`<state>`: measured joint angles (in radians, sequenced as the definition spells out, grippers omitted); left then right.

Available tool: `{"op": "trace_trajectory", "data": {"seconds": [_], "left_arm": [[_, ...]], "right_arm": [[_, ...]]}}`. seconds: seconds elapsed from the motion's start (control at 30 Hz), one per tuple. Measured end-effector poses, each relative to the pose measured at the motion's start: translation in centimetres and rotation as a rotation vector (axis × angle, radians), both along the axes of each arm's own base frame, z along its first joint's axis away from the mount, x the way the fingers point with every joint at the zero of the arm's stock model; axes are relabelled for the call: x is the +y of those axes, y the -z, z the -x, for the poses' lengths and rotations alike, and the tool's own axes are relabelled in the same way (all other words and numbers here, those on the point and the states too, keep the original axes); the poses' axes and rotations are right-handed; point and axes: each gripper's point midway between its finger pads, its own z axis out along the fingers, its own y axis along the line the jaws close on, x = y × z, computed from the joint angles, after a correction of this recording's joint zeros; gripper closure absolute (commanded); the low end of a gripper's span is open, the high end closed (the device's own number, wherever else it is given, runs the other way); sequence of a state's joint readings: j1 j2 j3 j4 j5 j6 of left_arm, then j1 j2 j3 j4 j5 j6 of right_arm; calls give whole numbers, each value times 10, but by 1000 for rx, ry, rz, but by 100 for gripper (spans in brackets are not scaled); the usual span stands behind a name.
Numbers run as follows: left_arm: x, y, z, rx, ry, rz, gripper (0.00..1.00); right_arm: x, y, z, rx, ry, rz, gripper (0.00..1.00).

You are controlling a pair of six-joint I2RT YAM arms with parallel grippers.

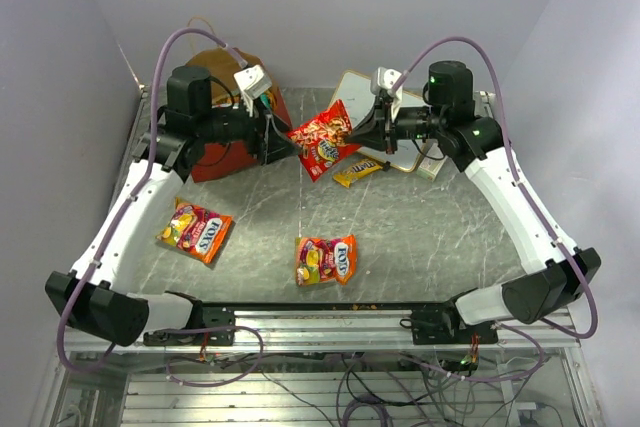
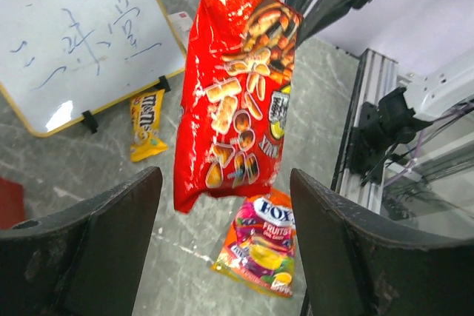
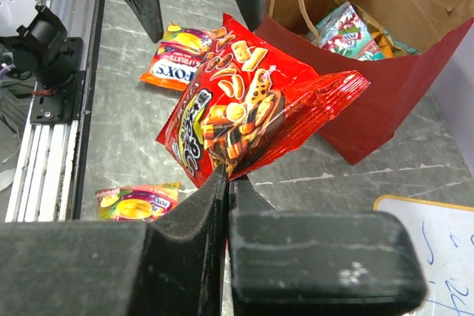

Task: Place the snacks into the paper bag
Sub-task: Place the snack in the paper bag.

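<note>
My right gripper (image 1: 362,133) is shut on the edge of a bright red snack packet (image 1: 324,140) and holds it in the air over the table's middle back. The pinch shows in the right wrist view (image 3: 232,173), with the packet (image 3: 237,112) hanging toward the paper bag (image 3: 385,101). The bag (image 1: 215,162) is red outside and brown inside, and holds teal packets (image 3: 342,26). My left gripper (image 1: 282,143) is open beside the bag, its jaws (image 2: 224,183) apart and the packet's edge between them (image 2: 233,86). A yellow candy pack (image 1: 357,171) lies on the table.
Two orange Fox's packets (image 1: 195,230) (image 1: 325,259) lie flat on the grey table toward the front. A whiteboard (image 2: 81,42) with writing lies at the back right, with a small white box (image 1: 432,165) by it. Metal rails (image 1: 320,319) run along the near edge.
</note>
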<state>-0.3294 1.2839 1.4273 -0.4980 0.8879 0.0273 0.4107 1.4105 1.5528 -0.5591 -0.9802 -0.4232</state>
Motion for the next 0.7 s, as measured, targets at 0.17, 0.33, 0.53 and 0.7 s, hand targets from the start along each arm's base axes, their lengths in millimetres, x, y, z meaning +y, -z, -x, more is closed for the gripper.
{"op": "trace_trajectory", "data": {"seconds": [0.17, 0.33, 0.53, 0.7], "left_arm": [[-17, 7, 0, 60, 46, 54, 27], [-34, 23, 7, 138, 110, 73, 38], [-42, 29, 12, 182, 145, 106, 58], [-44, 29, 14, 186, 160, 121, 79]], "right_arm": [[-4, -1, 7, 6, 2, -7, 100], [-11, 2, 9, 40, 7, -28, 100], [-19, 12, 5, 86, 22, -43, 100], [-20, 15, 5, 98, 18, -53, 100]]}}
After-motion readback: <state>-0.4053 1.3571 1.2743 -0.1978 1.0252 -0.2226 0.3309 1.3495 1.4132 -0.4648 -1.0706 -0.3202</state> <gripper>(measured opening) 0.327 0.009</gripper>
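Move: The red snack packet, held by the right hand, has its middle about 6 cm to the right of the left hand point, level in reach and height. The paper bag stands some 17 cm ahead, 11 cm left and 20 cm below the left hand; from the right hand it is 17 cm ahead, 23 cm left and 20 cm below. About 32 cm below the left hand lie the yellow packet, 10 cm ahead and 16 cm right, and the Fox's packet, 13 cm back and 8 cm right. Rightward and down, the left hand travels about 5 cm towards the red snack packet, turning roughly 15 degrees, while its wide-open fingers close about halfway and take the packet's left end between their tips. The right hand keeps its shut grip on the other end and eases about 2 cm right, sinking slightly. ##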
